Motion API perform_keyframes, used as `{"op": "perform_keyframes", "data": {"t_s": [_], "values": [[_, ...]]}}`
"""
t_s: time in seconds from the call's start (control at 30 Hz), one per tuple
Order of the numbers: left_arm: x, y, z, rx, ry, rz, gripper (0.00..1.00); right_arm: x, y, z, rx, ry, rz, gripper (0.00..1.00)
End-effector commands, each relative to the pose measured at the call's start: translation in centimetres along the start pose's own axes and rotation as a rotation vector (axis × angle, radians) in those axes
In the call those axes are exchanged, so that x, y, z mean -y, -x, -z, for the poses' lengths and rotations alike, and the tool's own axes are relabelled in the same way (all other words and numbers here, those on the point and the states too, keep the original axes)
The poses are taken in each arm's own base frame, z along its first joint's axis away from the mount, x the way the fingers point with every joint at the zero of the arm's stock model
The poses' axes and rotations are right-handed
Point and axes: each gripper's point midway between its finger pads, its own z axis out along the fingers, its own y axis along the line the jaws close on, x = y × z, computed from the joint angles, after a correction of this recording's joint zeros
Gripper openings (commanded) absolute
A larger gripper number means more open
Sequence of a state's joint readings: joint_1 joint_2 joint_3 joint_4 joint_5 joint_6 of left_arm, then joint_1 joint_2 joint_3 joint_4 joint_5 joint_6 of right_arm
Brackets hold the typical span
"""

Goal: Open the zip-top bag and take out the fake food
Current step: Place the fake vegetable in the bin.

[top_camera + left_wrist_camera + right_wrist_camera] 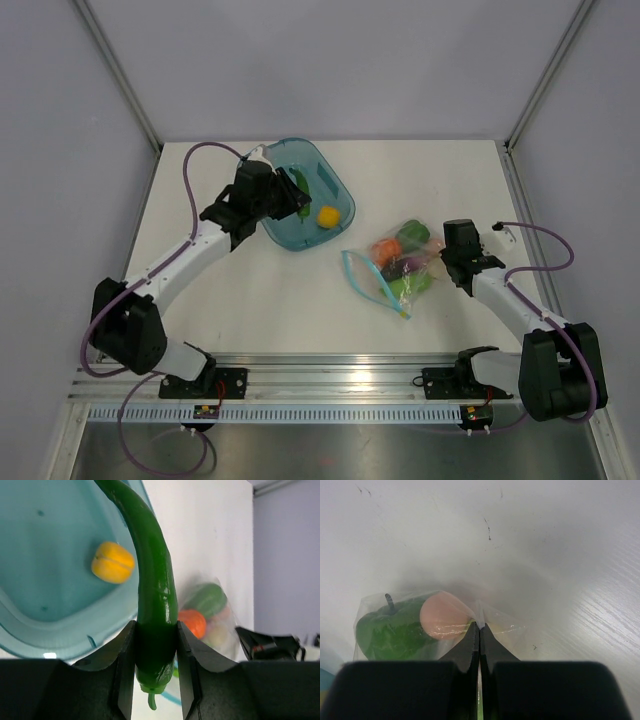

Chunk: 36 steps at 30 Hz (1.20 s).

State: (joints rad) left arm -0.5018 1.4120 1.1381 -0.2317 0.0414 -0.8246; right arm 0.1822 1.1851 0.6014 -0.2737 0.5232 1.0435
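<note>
The clear zip-top bag [402, 262] lies right of centre, with its blue zip strip [362, 280] open toward the left. It holds an orange piece [385, 248], a green piece [412, 235] and a purple piece [405, 266]. My right gripper [447, 262] is shut on a pinch of the bag's plastic [492, 622] at its right edge. Its tips [480, 628] are next to a pinkish piece [444, 616] and a green piece [385, 632]. My left gripper [156, 645] is shut on a long green pepper [155, 580] and holds it over the teal tub [45, 605].
The teal tub [290, 240] stands at the back centre-left and holds a yellow bell pepper, which also shows in the left wrist view [113, 562]. The bag [212, 612] and the right gripper's body [265, 642] show beyond the tub. Walls enclose the table on three sides.
</note>
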Motion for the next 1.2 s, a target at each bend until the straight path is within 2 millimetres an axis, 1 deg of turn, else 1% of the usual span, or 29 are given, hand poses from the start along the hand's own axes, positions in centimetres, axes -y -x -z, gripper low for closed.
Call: {"op": "perform_keyframes", "data": {"t_s": [0.0,0.03,0.07,0.1,0.17,0.2,0.27,0.3,0.37,0.4,0.5,0.53,0.6,0.67,0.7,0.73,0.8,0.83,0.9,0.93,0.97,1.0,1.07,1.1,1.13,1.17], "values": [[0.4,5.1,-1.4,0.11,0.015,0.047,0.06,-1.1,0.5,0.0,0.007,0.04,-0.02,0.0],[0.0,5.6,-2.0,0.116,0.024,0.049,0.07,-1.1,0.5,0.0,0.006,0.039,-0.018,0.0],[-0.9,5.6,-3.0,0.106,0.046,0.052,0.08,-1.1,0.5,0.0,0.008,0.039,-0.018,0.0],[-1.4,6.7,-3.3,0.122,0.057,0.061,0.09,-1.0,0.4,0.0,0.006,0.038,-0.012,0.0],[-2.5,7.2,-4.2,0.125,0.078,0.065,0.13,-1.2,0.4,0.0,0.003,0.044,-0.014,0.0],[-3.4,7.6,-4.9,0.129,0.094,0.072,0.15,-1.1,0.3,0.0,0.001,0.044,-0.013,0.0],[-4.2,7.7,-5.6,0.126,0.102,0.086,0.22,-1.2,0.4,0.0,0.0,0.047,-0.015,0.0],[-4.7,8.0,-6.3,0.13,0.104,0.092,0.23,-1.2,0.3,0.0,0.0,0.047,-0.014,0.0],[-4.9,7.7,-7.2,0.113,0.092,0.1,0.24,-1.3,0.4,0.1,0.0,0.052,-0.013,0.0],[-5.4,7.3,-8.1,0.099,0.097,0.105,0.24,-1.3,0.3,0.1,-0.001,0.053,-0.015,0.0],[-5.5,6.8,-9.5,0.074,0.08,0.121,0.24,-1.4,0.3,0.0,-0.004,0.055,-0.015,0.0],[-5.8,6.1,-10.3,0.053,0.075,0.138,0.23,-1.5,0.3,0.0,-0.005,0.057,-0.016,0.0],[-6.1,5.6,-11.3,0.037,0.068,0.15,0.24,-1.5,0.2,0.0,-0.008,0.057,-0.013,0.0],[-6.0,5.3,-12.0,0.026,0.043,0.143,0.26,-1.4,0.2,0.0,-0.009,0.056,-0.012,0.0],[-5.6,5.4,-12.1,0.014,0.032,0.14,0.29,-1.5,0.2,0.0,-0.01,0.058,-0.012,0.0],[-5.9,5.1,-12.5,-0.001,0.042,0.139,0.36,-1.5,0.2,0.0,-0.01,0.06,-0.011,0.0],[-5.9,4.9,-12.7,-0.012,0.04,0.134,0.45,-1.6,0.2,0.0,-0.012,0.062,-0.01,0.0],[-6.0,4.9,-12.7,-0.011,0.043,0.131,0.55,-1.6,0.2,0.0,-0.012,0.064,-0.012,0.0],[-6.0,5.0,-12.4,-0.007,0.046,0.124,0.62,-1.5,0.1,0.0,-0.013,0.062,-0.007,0.0],[-5.9,5.0,-12.3,-0.01,0.045,0.116,0.7,-1.6,0.2,0.0,-0.012,0.066,-0.01,0.0],[-5.7,5.1,-12.2,-0.009,0.035,0.11,0.74,-1.6,0.1,0.0,-0.014,0.066,-0.008,0.0],[-5.3,4.9,-12.1,-0.029,0.013,0.095,0.76,-1.7,0.1,0.0,-0.014,0.069,-0.01,0.0],[-4.8,5.2,-11.6,-0.03,0.007,0.085,0.8,-1.6,0.0,0.0,-0.016,0.071,-0.008,0.0],[-4.0,5.8,-10.9,-0.012,-0.017,0.072,0.84,-1.7,0.0,0.0,-0.016,0.074,-0.008,0.0],[-4.2,5.5,-10.5,-0.012,-0.015,0.072,0.87,-1.7,0.0,0.0,-0.018,0.074,-0.008,0.0],[-3.9,5.9,-10.2,0.008,-0.029,0.064,0.99,-1.7,0.0,0.0,-0.019,0.072,-0.006,0.0]]}}
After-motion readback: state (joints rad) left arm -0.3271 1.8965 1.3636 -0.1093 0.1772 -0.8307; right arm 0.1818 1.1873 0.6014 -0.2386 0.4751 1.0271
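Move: The green pepper is already pinched near its stem end in the left hand, and the bin's middle lies about 15 cm ahead of that hand, 2 cm left and 15 cm below. The yellow pepper inside the bin sits some 10 cm ahead, 6 cm right and 16 cm below; the food bag is about 25 cm right, 5 cm back and 17 cm below. From the right hand the bin is roughly 37 cm left, 17 cm ahead, about level. The green pepper is carried by the left hand forward over the bin, some 11 cm in all, first drifting nearly 5 cm left, then sinking steeply inside and easing back right as the wrist tips about 10 degrees further down. Just above the bin floor the fingers spread wide and let go, then the hand lifts slightly. The right hand keeps its pinch on the bag, almost still. ##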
